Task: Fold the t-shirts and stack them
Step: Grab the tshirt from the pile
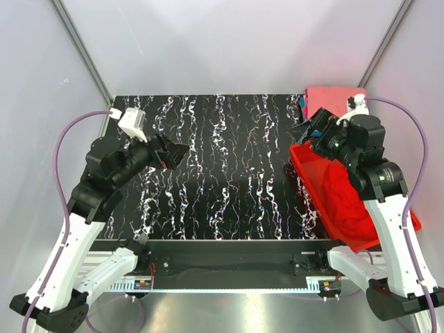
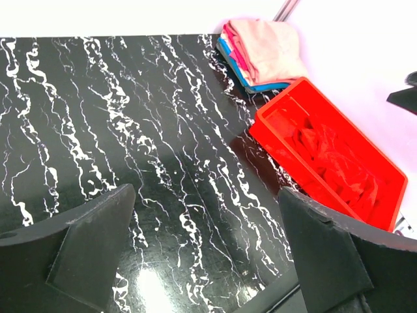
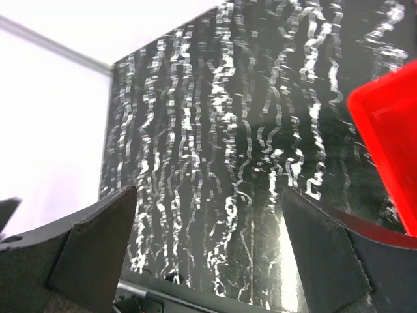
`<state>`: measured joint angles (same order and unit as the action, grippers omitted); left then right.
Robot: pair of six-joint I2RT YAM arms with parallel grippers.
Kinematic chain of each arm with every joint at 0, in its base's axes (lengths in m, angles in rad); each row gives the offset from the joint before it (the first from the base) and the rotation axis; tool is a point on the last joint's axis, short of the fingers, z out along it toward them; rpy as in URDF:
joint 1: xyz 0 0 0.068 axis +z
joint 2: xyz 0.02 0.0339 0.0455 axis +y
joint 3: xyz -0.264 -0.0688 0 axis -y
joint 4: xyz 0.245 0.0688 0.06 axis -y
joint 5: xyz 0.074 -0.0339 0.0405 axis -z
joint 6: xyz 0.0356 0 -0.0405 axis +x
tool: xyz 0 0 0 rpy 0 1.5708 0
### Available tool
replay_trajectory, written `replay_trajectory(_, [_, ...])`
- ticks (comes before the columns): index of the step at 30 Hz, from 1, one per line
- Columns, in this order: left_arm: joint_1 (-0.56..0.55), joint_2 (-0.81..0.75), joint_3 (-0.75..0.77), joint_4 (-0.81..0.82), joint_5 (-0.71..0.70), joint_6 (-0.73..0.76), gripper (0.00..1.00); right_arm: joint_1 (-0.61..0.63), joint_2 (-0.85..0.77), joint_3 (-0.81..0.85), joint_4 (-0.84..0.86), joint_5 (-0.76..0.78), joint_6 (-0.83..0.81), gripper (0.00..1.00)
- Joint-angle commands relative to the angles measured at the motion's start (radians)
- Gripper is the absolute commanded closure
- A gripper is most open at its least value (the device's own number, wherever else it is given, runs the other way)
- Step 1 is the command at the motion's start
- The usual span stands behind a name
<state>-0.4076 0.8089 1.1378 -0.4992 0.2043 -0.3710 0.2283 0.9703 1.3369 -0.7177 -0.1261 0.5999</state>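
Note:
A bright red t-shirt [image 1: 341, 196] lies crumpled in the red plastic bin [image 1: 302, 164] at the table's right; it also shows in the left wrist view [image 2: 339, 163]. A folded stack with a salmon-pink shirt [image 2: 267, 49] on top and blue shirts [image 2: 244, 78] beneath sits at the back right corner, also seen from above [image 1: 327, 98]. My left gripper [image 1: 173, 154] is open and empty above the table's left side. My right gripper [image 1: 313, 133] is open and empty, above the bin's far end, next to the stack.
The table top [image 1: 222, 166] is black marble-patterned. The red bin's corner [image 3: 384, 130] enters the right wrist view. Grey walls and metal posts [image 1: 83, 55] enclose the back and sides.

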Motion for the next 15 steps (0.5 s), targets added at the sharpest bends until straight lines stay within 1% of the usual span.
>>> replay_trajectory(1, [0.000, -0.025, 0.007, 0.045, 0.023, 0.004, 0.01, -0.001, 0.002, 0.042, -0.069, 0.121, 0.017, 0.00])
replay_trajectory(3, [0.000, -0.028, -0.004, 0.039, 0.029, 0.000, 0.01, -0.001, 0.028, 0.073, -0.144, 0.192, 0.027, 0.00])
replay_trajectory(4, [0.000, -0.030, -0.013, 0.037, 0.035, 0.000, 0.01, 0.000, 0.039, 0.080, -0.170, 0.285, 0.035, 0.00])
replay_trajectory(6, [0.000, -0.034, -0.018, 0.028, 0.041, 0.000, 0.01, 0.000, 0.085, 0.087, -0.233, 0.406, 0.069, 0.00])
replay_trajectory(7, [0.000, -0.034, -0.018, 0.022, 0.035, -0.003, 0.01, -0.003, 0.115, 0.099, -0.262, 0.518, 0.069, 0.00])
replay_trajectory(8, [0.000, -0.034, -0.015, 0.007, 0.030, -0.005, 0.01, -0.027, 0.187, 0.131, -0.294, 0.573, 0.075, 0.00])
replay_trajectory(9, [0.000, -0.031, -0.012, -0.002, 0.032, -0.005, 0.01, -0.049, 0.220, 0.139, -0.343, 0.621, 0.077, 0.00])
replay_trajectory(10, [0.000, -0.030, -0.007, -0.010, 0.043, -0.002, 0.01, -0.082, 0.249, 0.142, -0.353, 0.652, 0.078, 0.00])
replay_trajectory(11, [0.000, -0.028, -0.004, -0.024, 0.049, -0.002, 0.01, -0.196, 0.295, 0.128, -0.354, 0.629, 0.077, 0.00])
replay_trajectory(12, [0.000, -0.030, -0.004, -0.030, 0.053, -0.003, 0.01, -0.266, 0.312, 0.111, -0.342, 0.596, 0.089, 0.00])
replay_trajectory(13, [0.000, -0.028, -0.001, -0.035, 0.063, -0.002, 0.01, -0.341, 0.323, 0.090, -0.332, 0.517, 0.104, 0.00])
replay_trajectory(14, [-0.002, -0.028, -0.001, -0.044, 0.066, 0.000, 0.01, -0.396, 0.338, 0.024, -0.315, 0.499, 0.141, 0.00])
replay_trajectory(15, [0.000, -0.031, -0.003, -0.045, 0.067, 0.003, 0.01, -0.491, 0.346, -0.008, -0.275, 0.490, 0.159, 0.02])
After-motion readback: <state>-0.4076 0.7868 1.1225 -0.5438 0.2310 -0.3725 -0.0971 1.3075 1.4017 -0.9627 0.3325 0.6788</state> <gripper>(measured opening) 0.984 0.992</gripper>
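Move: The red shirts in the bin lie some 22 cm to the right of my right hand, about 3 cm back and roughly 30 cm below it. The red bin's middle is about 23 cm to the right and about level fore-and-aft; the folded stack stands about 28 cm ahead and 21 cm right. From my left hand the red shirts lie around 54 cm to the right, about level fore-and-aft, 30 cm down. I swing my empty right hand to the right and down towards the red shirts, about 17 cm across and 12 cm lower, gathering speed as I come in over the bin. On the way I turn the wrist clockwise some 45 degrees and tip the fingers down nearly 30, keeping them wide open and touching nothing yet. ##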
